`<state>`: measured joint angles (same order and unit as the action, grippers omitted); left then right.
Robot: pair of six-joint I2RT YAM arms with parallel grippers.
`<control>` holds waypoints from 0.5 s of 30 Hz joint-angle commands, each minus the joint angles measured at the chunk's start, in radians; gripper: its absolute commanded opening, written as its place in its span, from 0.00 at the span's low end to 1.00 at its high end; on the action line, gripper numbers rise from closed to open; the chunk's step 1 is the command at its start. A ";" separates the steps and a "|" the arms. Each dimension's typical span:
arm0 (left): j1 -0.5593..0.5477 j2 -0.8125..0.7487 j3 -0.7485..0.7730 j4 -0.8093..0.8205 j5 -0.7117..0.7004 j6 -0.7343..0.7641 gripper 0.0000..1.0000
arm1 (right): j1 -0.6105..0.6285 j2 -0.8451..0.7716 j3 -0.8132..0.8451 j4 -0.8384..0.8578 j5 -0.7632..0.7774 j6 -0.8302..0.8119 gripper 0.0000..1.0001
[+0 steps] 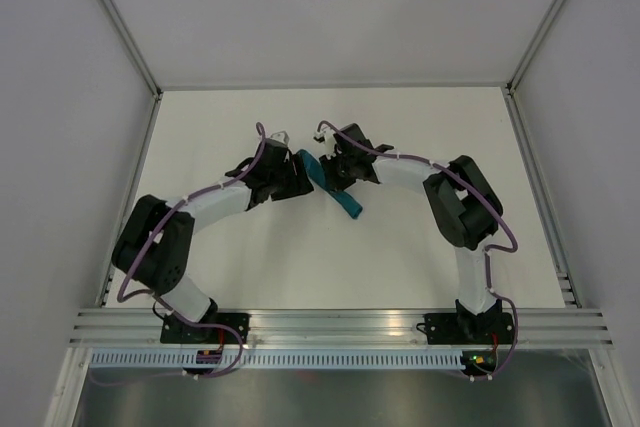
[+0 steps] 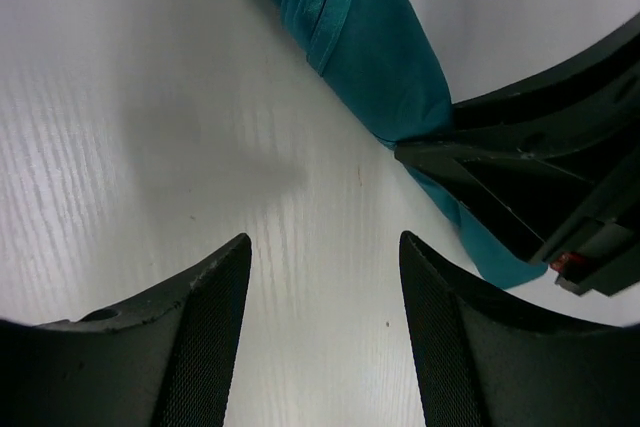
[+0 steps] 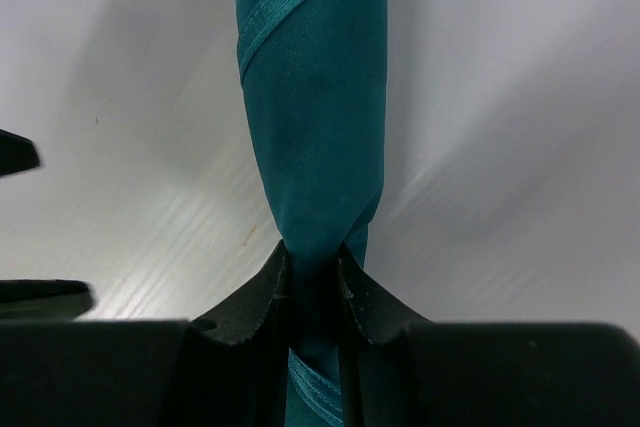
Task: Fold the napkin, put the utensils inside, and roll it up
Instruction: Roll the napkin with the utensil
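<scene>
The teal napkin (image 1: pixel 335 190) is rolled into a slim bundle lying slantwise at the table's middle, between the two arms. My right gripper (image 3: pixel 313 269) is shut on the napkin (image 3: pixel 315 117), pinching the roll near its middle. In the left wrist view the napkin (image 2: pixel 370 47) lies ahead and to the right, with the right gripper's black body clamped on it. My left gripper (image 2: pixel 323 247) stands open just beside the roll, with only bare table between its fingers (image 2: pixel 215 327). The utensils are hidden from every view.
The white table (image 1: pixel 400 267) is ringed by white walls and an aluminium frame (image 1: pixel 340 327) at the near edge. The two arms' wrists nearly meet over the roll at the middle.
</scene>
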<state>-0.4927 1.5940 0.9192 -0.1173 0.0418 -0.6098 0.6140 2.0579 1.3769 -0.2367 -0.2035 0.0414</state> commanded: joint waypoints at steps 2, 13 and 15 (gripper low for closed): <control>-0.029 0.073 0.061 0.108 -0.126 -0.159 0.66 | -0.016 0.126 -0.044 -0.125 -0.014 0.138 0.15; -0.061 0.199 0.136 0.171 -0.270 -0.266 0.65 | -0.031 0.151 -0.032 -0.119 -0.059 0.202 0.16; -0.064 0.216 0.144 0.169 -0.299 -0.289 0.65 | -0.036 0.151 -0.032 -0.118 -0.074 0.212 0.16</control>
<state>-0.5518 1.7889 1.0161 0.0124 -0.1753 -0.8143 0.5751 2.1002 1.4021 -0.1886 -0.2996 0.2184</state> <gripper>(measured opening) 0.655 0.250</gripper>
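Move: The rolled napkin's middle lies about 4 cm ahead of the left hand, 6 cm to its right and 5 cm below; from the right hand, which already pinches the roll, it is about 1 cm ahead and 1 cm left, level with it. From the left hand, the roll's far end is some 11 cm straight ahead and its near end about 4 cm back and 13 cm right, both roughly 5 cm lower. Forward over the table goes the left hand, about 5 cm, drifting right and sinking 2 cm early on, its open fingers coming in beside the roll next to the right gripper while the wrist turns some 15 degrees counter-clockwise. The right hand keeps its pinch, tilts and swings slightly clockwise, easing only a little forward and left with the roll. ##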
